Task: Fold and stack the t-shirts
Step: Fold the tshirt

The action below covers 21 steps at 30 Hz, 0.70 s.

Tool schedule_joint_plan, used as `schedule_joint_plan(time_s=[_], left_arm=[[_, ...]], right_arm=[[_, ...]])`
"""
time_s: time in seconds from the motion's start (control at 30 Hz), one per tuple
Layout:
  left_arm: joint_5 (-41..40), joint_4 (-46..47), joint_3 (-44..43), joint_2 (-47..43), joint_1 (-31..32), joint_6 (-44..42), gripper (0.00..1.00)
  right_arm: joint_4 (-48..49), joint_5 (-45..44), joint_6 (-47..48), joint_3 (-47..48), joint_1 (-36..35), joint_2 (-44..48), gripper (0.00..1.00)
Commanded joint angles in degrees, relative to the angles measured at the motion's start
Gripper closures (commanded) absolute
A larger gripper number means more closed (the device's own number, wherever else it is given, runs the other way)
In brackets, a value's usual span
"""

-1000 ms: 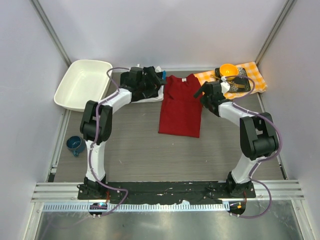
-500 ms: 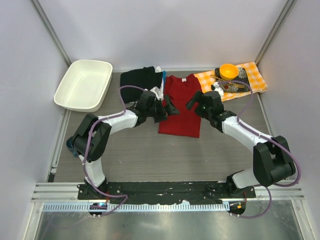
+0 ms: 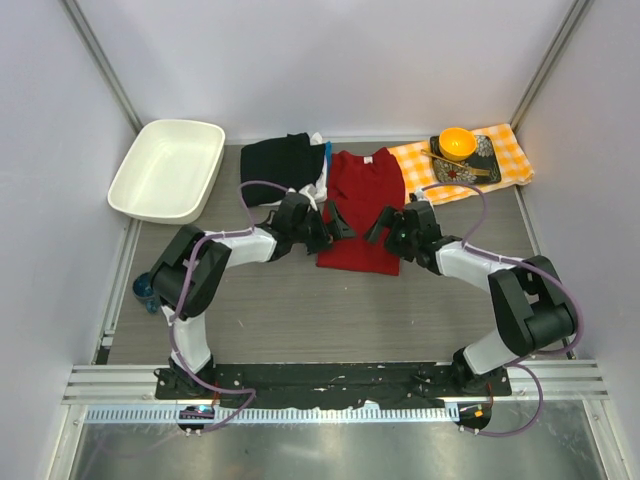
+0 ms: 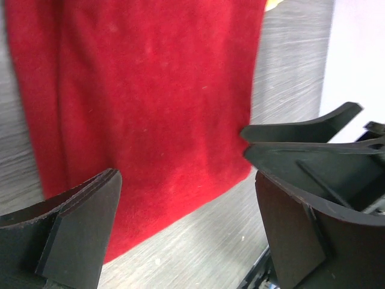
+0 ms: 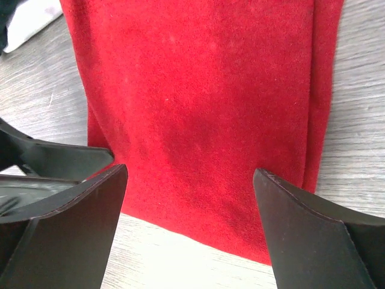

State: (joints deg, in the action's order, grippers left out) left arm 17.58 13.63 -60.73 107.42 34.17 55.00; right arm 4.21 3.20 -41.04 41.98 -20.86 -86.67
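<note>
The red t-shirt (image 3: 360,205) lies flat mid-table, sleeves folded in, collar toward the far side. A folded black t-shirt (image 3: 279,158) sits to its far left on a white one (image 3: 318,187). My left gripper (image 3: 338,224) hangs open over the red shirt's near left part, and my right gripper (image 3: 380,228) hangs open over its near right part, facing it. In the left wrist view the open gripper (image 4: 187,224) frames the red hem (image 4: 150,120). In the right wrist view the open gripper (image 5: 190,224) frames the same hem (image 5: 204,114). Nothing is held.
A white tub (image 3: 165,168) stands at the far left. An orange-and-white checked cloth (image 3: 505,152) at the far right carries a dark tray and an orange bowl (image 3: 457,141). A blue mug (image 3: 146,291) sits by the left arm.
Both arms swung from the far side toward the near hem of the red shirt. The left gripper came off the black shirt. The two grippers now face each other closely.
</note>
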Motion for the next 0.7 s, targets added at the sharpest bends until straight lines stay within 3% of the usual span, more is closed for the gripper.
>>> schedule_joint_plan(time_s=[0.0,0.33,0.67], left_arm=[[0.17,4.73,3.07,1.39,0.45,-1.13,0.03],[-2.29,8.43,12.64,0.87,3.88,-0.95,0.05],[-11.6,12.03,28.29,-6.69,14.41,4.05,0.05]], right_arm=[[5.63,2.86,-1.33,-1.54,-0.41,-0.78,0.08],[-0.42,-1.87,0.87,-6.02,-3.92,2.91,0.09],[-8.86,-8.29,-1.06,-12.96,-11.12,10.72,0.09]])
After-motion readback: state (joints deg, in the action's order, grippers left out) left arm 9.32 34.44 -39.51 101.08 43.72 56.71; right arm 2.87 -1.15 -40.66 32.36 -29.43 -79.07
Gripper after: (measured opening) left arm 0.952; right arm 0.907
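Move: Astride the folded red t-shirt, both open hands hang a few centimetres above its near half. The t-shirt's middle lies roughly 4 cm ahead and 4 cm to the right of the left hand, and about 4 cm ahead and 5 cm to the left of the right hand. The folded black shirt is some 13 cm ahead and 14 cm left of the left hand; the checked cloth lies around 14 cm ahead and 18 cm right of the right hand. Sinking about 2.5 cm first, both hands bring their wide-open fingers down onto the red t-shirt and then draw back towards its near hem, slowly at first and then faster, the left by about 8 cm, the right by some 6.5 cm. The fingertips press on the cloth and drag it without pinching; the wrists barely turn. ##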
